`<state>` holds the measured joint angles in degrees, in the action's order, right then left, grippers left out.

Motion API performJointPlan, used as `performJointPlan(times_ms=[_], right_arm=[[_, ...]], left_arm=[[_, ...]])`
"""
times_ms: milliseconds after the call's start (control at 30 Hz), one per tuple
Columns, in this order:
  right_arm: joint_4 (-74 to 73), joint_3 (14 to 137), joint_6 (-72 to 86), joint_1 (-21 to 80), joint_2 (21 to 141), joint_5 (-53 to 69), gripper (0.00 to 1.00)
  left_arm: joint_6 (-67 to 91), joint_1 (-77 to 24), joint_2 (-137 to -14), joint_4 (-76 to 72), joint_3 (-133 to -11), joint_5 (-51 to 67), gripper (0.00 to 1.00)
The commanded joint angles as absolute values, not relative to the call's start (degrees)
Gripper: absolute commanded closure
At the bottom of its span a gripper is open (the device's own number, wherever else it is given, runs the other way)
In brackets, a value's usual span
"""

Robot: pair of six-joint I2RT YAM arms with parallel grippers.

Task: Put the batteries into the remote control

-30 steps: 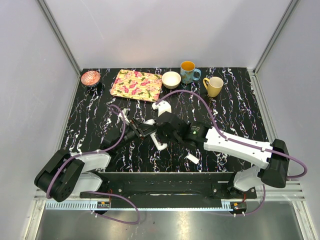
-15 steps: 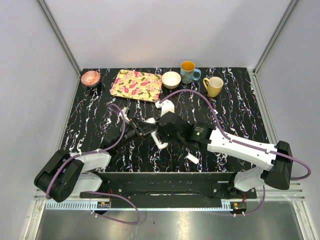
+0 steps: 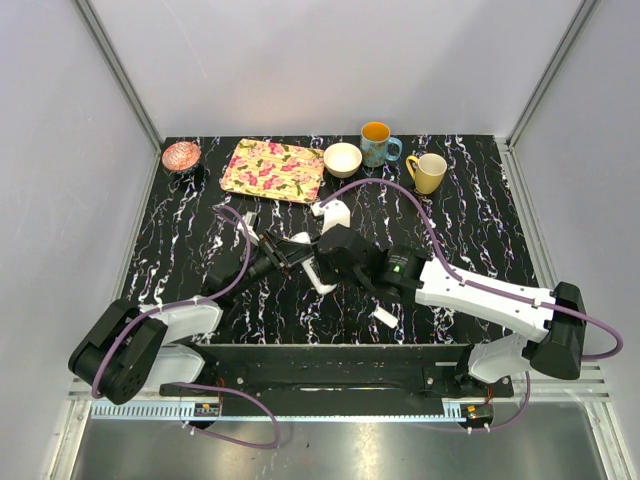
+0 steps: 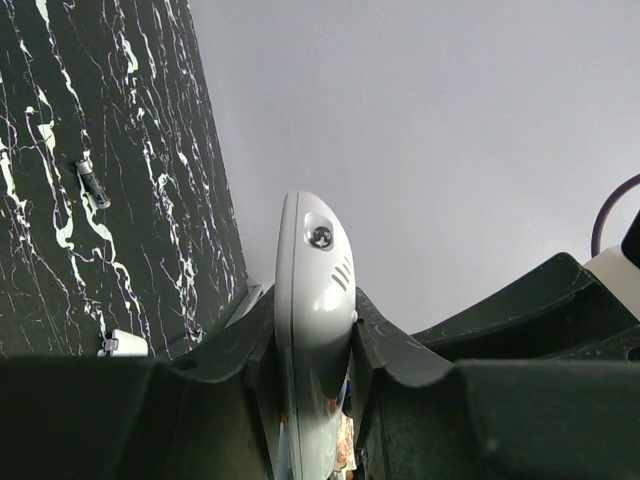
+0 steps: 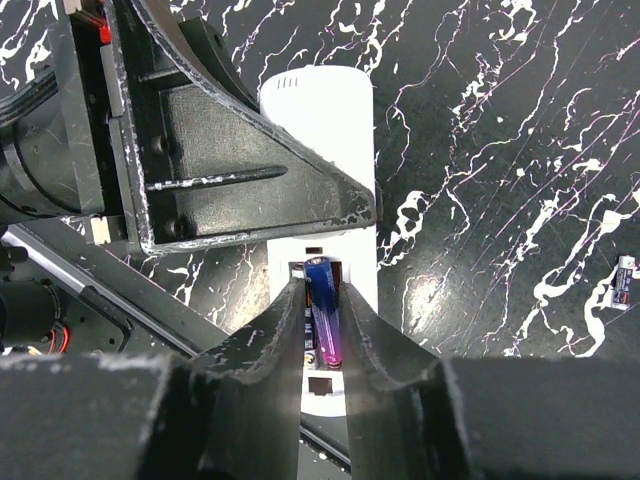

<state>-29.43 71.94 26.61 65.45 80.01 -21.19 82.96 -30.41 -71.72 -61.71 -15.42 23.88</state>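
The white remote control (image 5: 325,130) lies back-up over the black marble table, and my left gripper (image 4: 312,330) is shut on its edges, with one finger (image 5: 220,160) across it. In the top view the remote control (image 3: 322,285) sits between both grippers at the table's middle. A blue-purple battery (image 5: 325,310) lies in the open compartment between the fingers of my right gripper (image 5: 322,300). Those jaws stand slightly apart, with a thin gap on the battery's left side. The label of a second battery shows beside it in the compartment.
A loose white cover (image 3: 385,317) lies near the front edge. One spare battery (image 5: 623,280) rests on the table to the right. Along the back stand a pink bowl (image 3: 181,155), floral tray (image 3: 272,170), white bowl (image 3: 343,159), blue mug (image 3: 377,144) and yellow mug (image 3: 428,172).
My right arm has shifted a little to the right over the remote control. The left arm holds still.
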Motion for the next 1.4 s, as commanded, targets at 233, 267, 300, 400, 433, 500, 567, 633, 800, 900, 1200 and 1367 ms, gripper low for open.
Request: performJointPlan(times_ms=[233, 267, 300, 400, 433, 500, 567, 633, 800, 900, 1200, 1367], right_arm=[[-36.65, 72.95, 27.16, 65.83, 82.18, -24.61, 0.63], [-36.65, 73.21, 27.25, 65.92, 82.44, -24.78, 0.62], [-36.74, 73.3, 27.07, 65.83, 82.44, -24.87, 0.62], [-36.91, 74.96, 26.9, 65.83, 82.27, -25.4, 0.57], [-37.09, 75.32, 26.98, 65.92, 82.18, -25.49, 0.55], [-37.61, 76.81, 26.81, 65.83, 81.48, -25.66, 0.51], [-38.23, 77.52, 26.98, 65.83, 80.69, -25.66, 0.48], [-38.49, 78.05, 26.98, 65.92, 79.98, -25.66, 0.46], [-39.2, 77.87, 27.68, 65.83, 77.7, -25.05, 0.42], [-39.02, 77.61, 28.21, 65.92, 77.52, -24.52, 0.41], [-35.95, 75.94, 29.18, 65.92, 74.1, -25.75, 0.36], [-35.16, 76.29, 30.75, 65.83, 73.04, -22.25, 0.31]], left_arm=[[85.08, -30.85, -69.61, -71.46, -20.13, 23.29, 1.0], [84.9, -30.94, -69.7, -71.19, -20.13, 23.38, 1.0], [84.82, -31.02, -69.7, -71.19, -20.04, 23.38, 1.0], [84.73, -31.2, -70.05, -71.37, -19.87, 23.47, 1.0], [84.64, -31.11, -70.22, -71.37, -19.95, 23.47, 1.0], [84.55, -31.2, -70.57, -71.54, -19.86, 23.64, 1.0], [84.38, -31.11, -70.84, -71.63, -19.78, 23.73, 1.0], [84.38, -31.2, -71.1, -71.98, -19.51, 23.73, 1.0], [84.55, -31.11, -71.98, -72.95, -19.25, 23.64, 1.0], [84.55, -31.2, -72.42, -73.56, -19.25, 23.82, 1.0], [84.29, -31.2, -72.77, -73.57, -18.63, 23.91, 1.0], [83.76, -31.2, -73.65, -73.65, -18.63, 23.82, 1.0]])
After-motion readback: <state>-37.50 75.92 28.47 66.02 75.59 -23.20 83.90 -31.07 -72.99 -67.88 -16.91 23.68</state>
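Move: The right fingertips straddle the purple battery in the remote's open compartment, its middle about 1 cm ahead, 1 cm left and 1 cm below; the dark battery lies about 1 cm left of the purple one, just below it. The remote's middle is some 4 cm ahead of the right hand and 2 cm left, about level, and the loose cover about 10 cm back, 16 cm right and 12 cm below. From the left hand, which grips the remote, the purple battery lies about 4 cm back, 2 cm right and 3 cm lower. The right fingers keep opening to well over double their gap while the hand first stays beside the purple battery, then rises about 2 cm, slides right and climbs again, ending some 3.5 cm higher and 2.5 cm farther right, its tips clear of the battery. The left hand keeps its grip on the remote and, after a slight dip, lifts it nearly 3 cm with a tilt of some 5 degrees, so that relative to the remote the right hand mostly backs off to the right. ##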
